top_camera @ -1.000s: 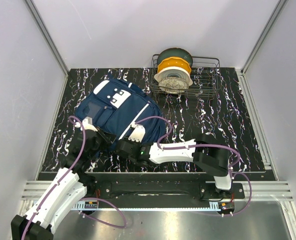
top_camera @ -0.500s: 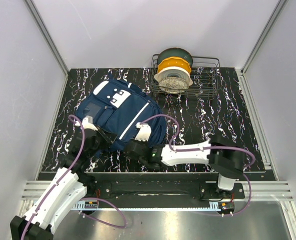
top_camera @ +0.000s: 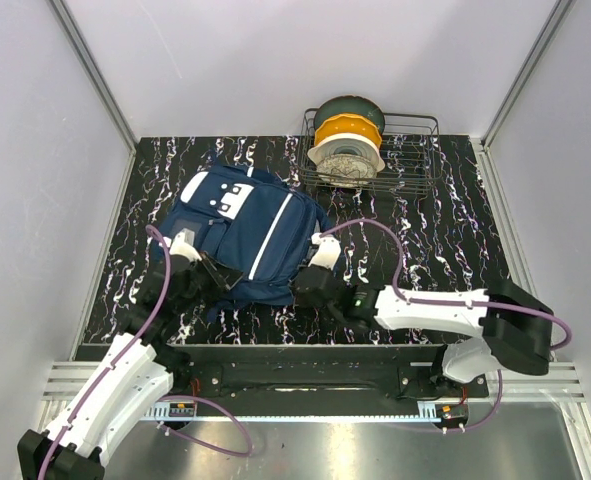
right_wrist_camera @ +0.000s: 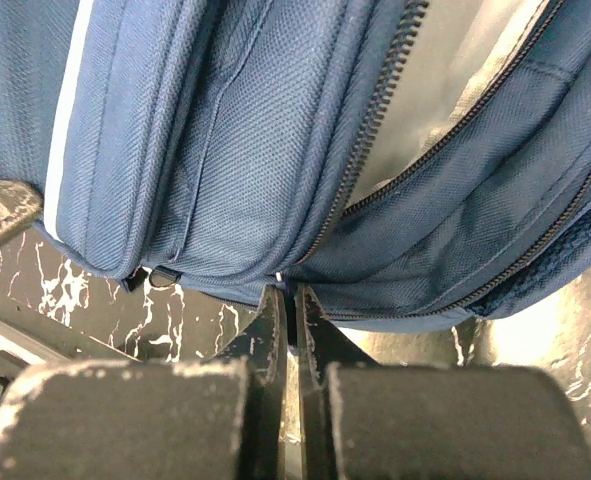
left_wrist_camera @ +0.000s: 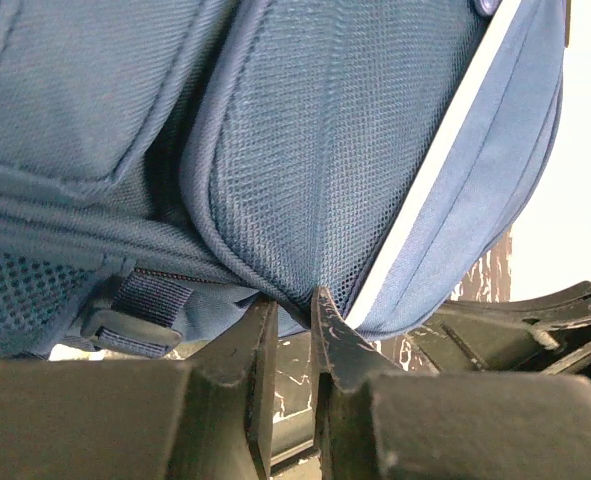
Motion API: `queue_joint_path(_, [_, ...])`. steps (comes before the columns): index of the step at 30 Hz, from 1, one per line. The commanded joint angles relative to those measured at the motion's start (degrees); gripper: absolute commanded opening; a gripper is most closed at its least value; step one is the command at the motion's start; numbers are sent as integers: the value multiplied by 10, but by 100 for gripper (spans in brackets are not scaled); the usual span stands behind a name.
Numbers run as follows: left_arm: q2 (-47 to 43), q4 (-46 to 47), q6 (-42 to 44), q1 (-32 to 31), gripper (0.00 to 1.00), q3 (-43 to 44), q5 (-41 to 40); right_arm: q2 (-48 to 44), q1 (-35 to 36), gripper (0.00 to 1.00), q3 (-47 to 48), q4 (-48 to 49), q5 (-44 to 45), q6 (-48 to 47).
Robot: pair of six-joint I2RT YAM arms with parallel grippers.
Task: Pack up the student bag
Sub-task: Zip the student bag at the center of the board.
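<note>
The student bag (top_camera: pixel 245 215), navy with white patches and a thin white stripe, lies flat on the left half of the table. My left gripper (top_camera: pixel 218 283) is at its near-left edge. In the left wrist view the left gripper (left_wrist_camera: pixel 293 300) is shut on a fold of the student bag (left_wrist_camera: pixel 325 150) beside the stripe. My right gripper (top_camera: pixel 303 283) is at the bag's near-right edge. In the right wrist view the right gripper (right_wrist_camera: pixel 287 292) is shut on the rim of the student bag (right_wrist_camera: pixel 235 150), just below an open zip with pale lining (right_wrist_camera: pixel 445 90) showing.
A wire basket (top_camera: pixel 415 165) at the back right holds upright dishes (top_camera: pixel 347 145), green, orange and white. The black marbled table (top_camera: pixel 445 240) is bounded by white walls on three sides. The arm bases and cables sit along the near edge.
The right gripper shut at the bag's near edge and moved right. The bag's right side was drawn out with it and now lies flatter and wider. The left gripper stayed put.
</note>
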Motion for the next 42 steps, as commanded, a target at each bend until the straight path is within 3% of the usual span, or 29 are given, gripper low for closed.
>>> queue_joint_path(1, [-10, -35, 72, 18, 0, 28, -50, -63, -71, 0, -38, -56, 141, -120])
queue_joint_path(2, [-7, -36, 73, 18, 0, 28, -52, -69, -71, 0, -40, -45, 134, -167])
queue_joint_path(7, [-5, -53, 77, 24, 0, 42, -60, -96, -72, 0, -44, -28, 154, -225])
queue_joint_path(9, [-4, -57, 82, 27, 0, 49, -76, -115, -86, 0, -56, -8, 73, -242])
queue_joint_path(10, [-3, -58, 83, 29, 0, 49, -77, -138, -101, 0, -61, 1, -34, -232])
queue_joint_path(11, [0, -56, 83, 30, 0, 50, -76, -149, -109, 0, -63, 4, -65, -217])
queue_joint_path(15, [13, -36, 77, 34, 0, 50, -66, -160, -110, 0, -61, -11, -170, -146])
queue_joint_path(19, [19, -14, 74, 35, 0, 49, -48, -143, -110, 0, -51, -33, -212, -115])
queue_joint_path(21, [21, -5, 70, 36, 0, 44, -27, -128, -110, 12, -49, -10, -233, -92])
queue_joint_path(22, [23, 3, 69, 36, 0, 43, -19, -120, -109, 27, -46, 2, -270, -68])
queue_joint_path(24, [25, 8, 62, 36, 0, 42, 6, -89, -103, 38, -28, 24, -297, -34])
queue_joint_path(26, [26, 12, 53, 35, 0, 41, 25, -67, -74, 48, -14, 53, -291, 11])
queue_joint_path(29, [22, 20, 48, 36, 0, 46, 60, -26, -21, 55, 11, 77, -245, 43])
queue_joint_path(37, [13, -12, 37, 36, 0, 102, 98, 39, -7, 61, 28, 120, -187, 112])
queue_joint_path(42, [12, -30, 51, 36, 0, 116, 93, 63, -12, 60, 65, 68, -145, 105])
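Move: The right hand's shut fingers already hold the zip pull at the bag's lower right edge. The zip's open stretch starts about 6 cm ahead and 1 cm right of them, some 2 cm lower; the bag's white stripe is centred 11 cm ahead and 5 cm left, roughly level. The left hand already pinches the bag's lower edge, with that open stretch some 3 cm ahead, 14 cm right and level with it, and the stripe 8 cm ahead and 8 cm right. Pulling right, with some forward and upward travel, the right hand draws on the zip pull for about 7 cm, then turns back left and towards the base, sinking some 3 cm. Its fingers open wide, off the pull, and stop by the bag's lower edge, wrist tipped down and rolled. The left hand keeps its pinch, swings about 3 cm left and down, returns, then lifts the edge about 3 cm. ##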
